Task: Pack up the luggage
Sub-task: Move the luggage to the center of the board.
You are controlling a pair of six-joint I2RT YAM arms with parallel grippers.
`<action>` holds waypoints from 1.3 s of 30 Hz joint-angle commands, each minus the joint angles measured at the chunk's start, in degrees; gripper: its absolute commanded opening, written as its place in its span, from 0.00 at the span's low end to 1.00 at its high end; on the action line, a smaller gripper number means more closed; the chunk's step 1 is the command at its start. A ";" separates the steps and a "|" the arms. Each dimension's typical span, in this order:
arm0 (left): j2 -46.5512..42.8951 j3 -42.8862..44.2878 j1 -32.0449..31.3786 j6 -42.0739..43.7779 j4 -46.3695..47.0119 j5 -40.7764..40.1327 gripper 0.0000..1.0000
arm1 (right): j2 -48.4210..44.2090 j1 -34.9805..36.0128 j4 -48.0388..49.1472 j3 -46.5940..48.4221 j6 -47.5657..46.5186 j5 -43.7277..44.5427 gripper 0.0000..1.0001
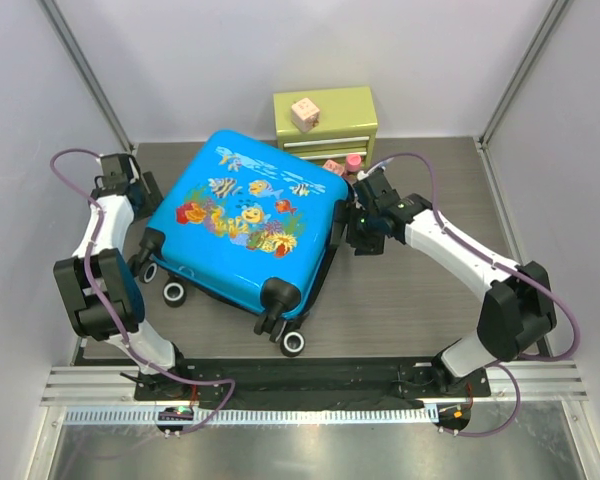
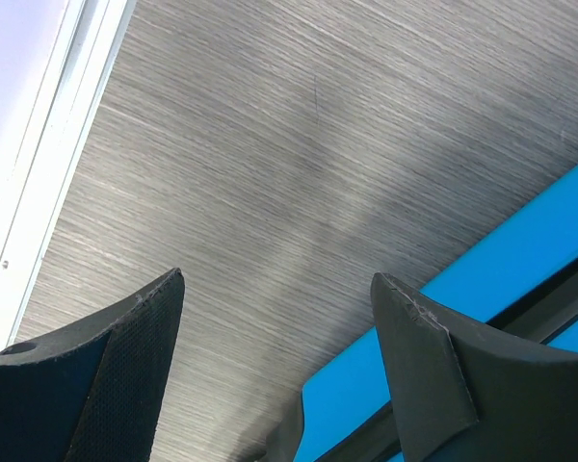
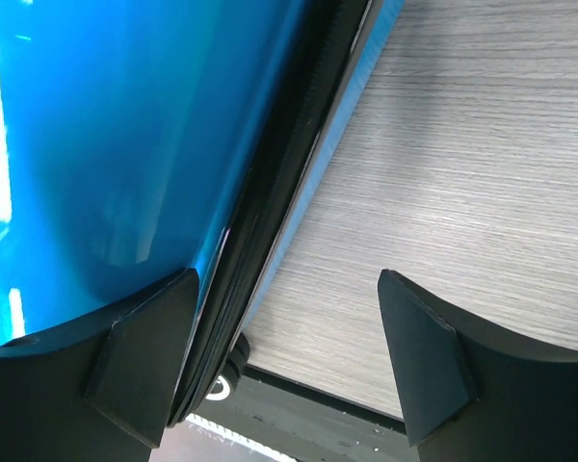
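Observation:
The luggage [image 1: 245, 220] is a bright blue hard-shell suitcase with a fish-and-coral print. It lies flat in the middle of the table, lid down, with its black wheels [image 1: 293, 343] toward the arms. My left gripper [image 1: 145, 200] sits at its left edge. In the left wrist view this gripper [image 2: 277, 289] is open over bare table, with the blue shell [image 2: 520, 250] at the lower right by the right finger. My right gripper [image 1: 353, 222] is at the luggage's right edge. It [image 3: 287, 289] is also open, its left finger against the blue shell [image 3: 106, 144] beside the dark seam [image 3: 279, 164].
A small green drawer chest [image 1: 325, 125] stands behind the luggage with a pink block [image 1: 304, 112] on top. Small pink items [image 1: 342, 164] lie in front of it. Grey walls close in the table on three sides. The black base rail [image 1: 310, 375] runs along the near edge.

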 commanded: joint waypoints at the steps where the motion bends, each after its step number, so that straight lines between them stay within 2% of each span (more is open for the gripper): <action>1: -4.74 -2.43 -7.01 0.49 -9.73 12.73 0.80 | -3.72 3.82 18.21 4.52 2.45 -6.36 0.84; 11: -3.42 -2.25 -7.01 0.23 -10.78 11.94 0.80 | -2.14 3.74 18.04 -3.92 3.59 -0.03 0.79; 19: -4.03 -2.69 -7.01 0.67 -10.70 11.59 0.80 | -0.38 3.65 22.96 -7.88 2.36 0.50 0.76; 22: -4.47 -3.13 -6.93 0.67 -10.69 11.50 0.80 | 0.93 3.65 22.61 -7.18 2.27 0.32 0.60; 23: -4.73 -3.31 -7.01 0.67 -10.69 11.42 0.80 | 1.46 3.65 21.91 -7.09 2.18 0.32 0.44; 25: -5.09 -4.09 -7.01 0.58 -10.61 11.24 0.80 | 1.55 3.65 20.59 -6.56 2.27 0.67 0.26; 26: -5.78 -4.45 -7.10 0.49 -10.43 11.24 0.80 | 1.81 3.65 18.93 -6.39 2.27 1.02 0.12; 28: -6.40 -5.32 -7.01 -0.03 -10.34 11.41 0.80 | 1.73 3.65 17.08 -5.68 1.92 2.42 0.03; 32: -8.95 -6.65 -7.71 -0.91 -10.25 11.59 0.80 | 0.50 3.65 12.08 -5.16 1.74 4.97 0.01; 39: -12.38 -9.63 -13.25 -2.14 -10.96 10.98 0.79 | -4.59 3.47 4.34 -5.94 3.15 11.30 0.01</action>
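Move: The luggage's right-hand zip rim runs just 2 cm left of my right hand and about 3 cm lower, level with it fore and aft; the luggage's middle lies some 21 cm to the left. A pink bottle stands about 17 cm ahead and 3 cm right, the near wheel some 24 cm back and 12 cm left. From my left hand, the luggage's middle is about 21 cm right, 6 cm back and slightly lower. I sink my right hand about 3 cm beside the luggage, then shut its open fingers, pinching the zip rim, and draw it about 3 cm right, rolling and turning slightly clockwise. My left hand barely stirs at first, then goes about 4 cm right and 3 cm back, fingers still open, the right finger bearing on the luggage's left side. ##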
